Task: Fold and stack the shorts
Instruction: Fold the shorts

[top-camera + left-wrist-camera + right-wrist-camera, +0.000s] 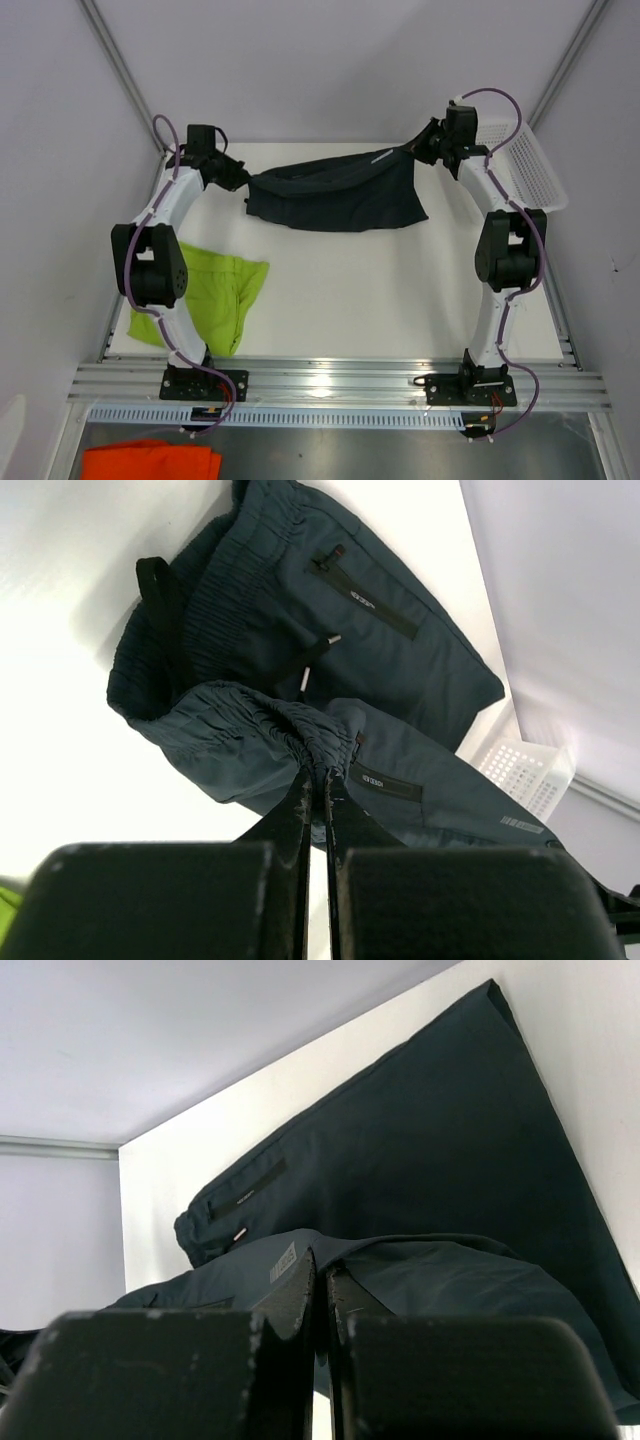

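The dark navy shorts [335, 195] hang stretched between both grippers at the back of the table, their lower part resting on the surface. My left gripper [243, 180] is shut on the elastic waistband [300, 725] at the left end. My right gripper [418, 150] is shut on a leg hem [330, 1255] at the right end. In the wrist views the fabric is pinched between each pair of fingertips, with the rest of the shorts [330, 610] [420, 1160] lying below. The lime green shorts [222, 290] lie crumpled at the front left, partly behind the left arm.
A white mesh basket [530, 165] stands at the back right edge, behind the right arm. An orange cloth [150, 462] lies below the table's front rail. White walls close in the table on both sides and the back.
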Available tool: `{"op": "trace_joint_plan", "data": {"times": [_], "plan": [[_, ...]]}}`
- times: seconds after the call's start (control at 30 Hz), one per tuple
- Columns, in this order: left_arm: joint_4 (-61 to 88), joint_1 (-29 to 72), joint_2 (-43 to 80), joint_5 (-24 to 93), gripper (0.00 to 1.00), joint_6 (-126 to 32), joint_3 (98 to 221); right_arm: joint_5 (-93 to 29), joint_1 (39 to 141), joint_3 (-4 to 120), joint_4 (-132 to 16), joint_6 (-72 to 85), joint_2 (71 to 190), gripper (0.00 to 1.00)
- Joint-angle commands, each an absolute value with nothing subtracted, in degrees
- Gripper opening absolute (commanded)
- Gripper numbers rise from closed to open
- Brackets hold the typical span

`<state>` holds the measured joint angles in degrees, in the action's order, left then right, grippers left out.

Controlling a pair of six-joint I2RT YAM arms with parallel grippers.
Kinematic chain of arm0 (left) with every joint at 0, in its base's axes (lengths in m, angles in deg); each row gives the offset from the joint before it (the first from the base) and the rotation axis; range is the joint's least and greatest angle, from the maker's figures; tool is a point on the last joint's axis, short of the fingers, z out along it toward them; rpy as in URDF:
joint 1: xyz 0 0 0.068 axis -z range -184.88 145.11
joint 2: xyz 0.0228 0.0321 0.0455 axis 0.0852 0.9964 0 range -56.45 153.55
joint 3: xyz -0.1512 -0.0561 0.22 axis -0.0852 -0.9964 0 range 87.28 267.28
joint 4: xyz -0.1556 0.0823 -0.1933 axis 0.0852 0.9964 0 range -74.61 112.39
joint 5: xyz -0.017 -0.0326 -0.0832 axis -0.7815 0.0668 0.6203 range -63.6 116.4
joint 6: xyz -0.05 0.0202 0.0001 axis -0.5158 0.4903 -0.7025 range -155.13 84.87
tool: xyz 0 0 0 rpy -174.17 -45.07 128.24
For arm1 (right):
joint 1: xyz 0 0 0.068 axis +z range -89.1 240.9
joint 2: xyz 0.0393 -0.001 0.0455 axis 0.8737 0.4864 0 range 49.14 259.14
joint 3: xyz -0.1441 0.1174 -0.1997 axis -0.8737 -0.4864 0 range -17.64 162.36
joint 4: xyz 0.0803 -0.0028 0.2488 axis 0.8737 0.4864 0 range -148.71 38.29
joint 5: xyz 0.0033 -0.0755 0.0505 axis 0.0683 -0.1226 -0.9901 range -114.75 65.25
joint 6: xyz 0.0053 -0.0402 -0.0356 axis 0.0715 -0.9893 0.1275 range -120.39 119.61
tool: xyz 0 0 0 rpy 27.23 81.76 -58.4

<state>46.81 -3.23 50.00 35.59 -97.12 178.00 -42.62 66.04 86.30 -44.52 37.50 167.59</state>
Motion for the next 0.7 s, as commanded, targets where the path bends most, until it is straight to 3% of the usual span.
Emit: {"op": "trace_joint_plan", "data": {"times": [0.0,0.27,0.67], "plan": [[46.9,-4.2,49.6,35.5,0.0,-98.8,181.0,-42.9,65.9,89.7,-47.5,37.5,166.3,0.0],[45.7,-4.3,42.6,36.2,0.0,-98.2,174.2,-42.2,66.3,78.9,-48.3,37.0,154.7,0.0],[44.3,-0.4,24.1,34.3,0.0,-97.9,153.0,-38.0,66.1,49.5,-45.4,36.1,123.1,0.0]]}}
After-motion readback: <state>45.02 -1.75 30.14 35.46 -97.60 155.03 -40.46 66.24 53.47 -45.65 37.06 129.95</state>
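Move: Some 8 cm back and 20 cm to the right of the left hand, about 14 cm down, lies the middle of the dark shorts' near edge; from the right hand it is roughly 16 cm back, 14 cm left and 18 cm down. The green shorts lie about 27 cm back and 10 cm to the left of the left hand, on the table. The white basket stands some 25 cm to the right of the right hand and 2 cm farther out, about 12 cm lower. Keeping their pinches on the dark shorts, the left on the waistband and the right on the leg end, both hands pause and then draw back towards the near edge. The left comes about 10 cm, almost level; the right goes faster, some 15 cm back while rising about 7 cm, its fingers tipping up slightly. ##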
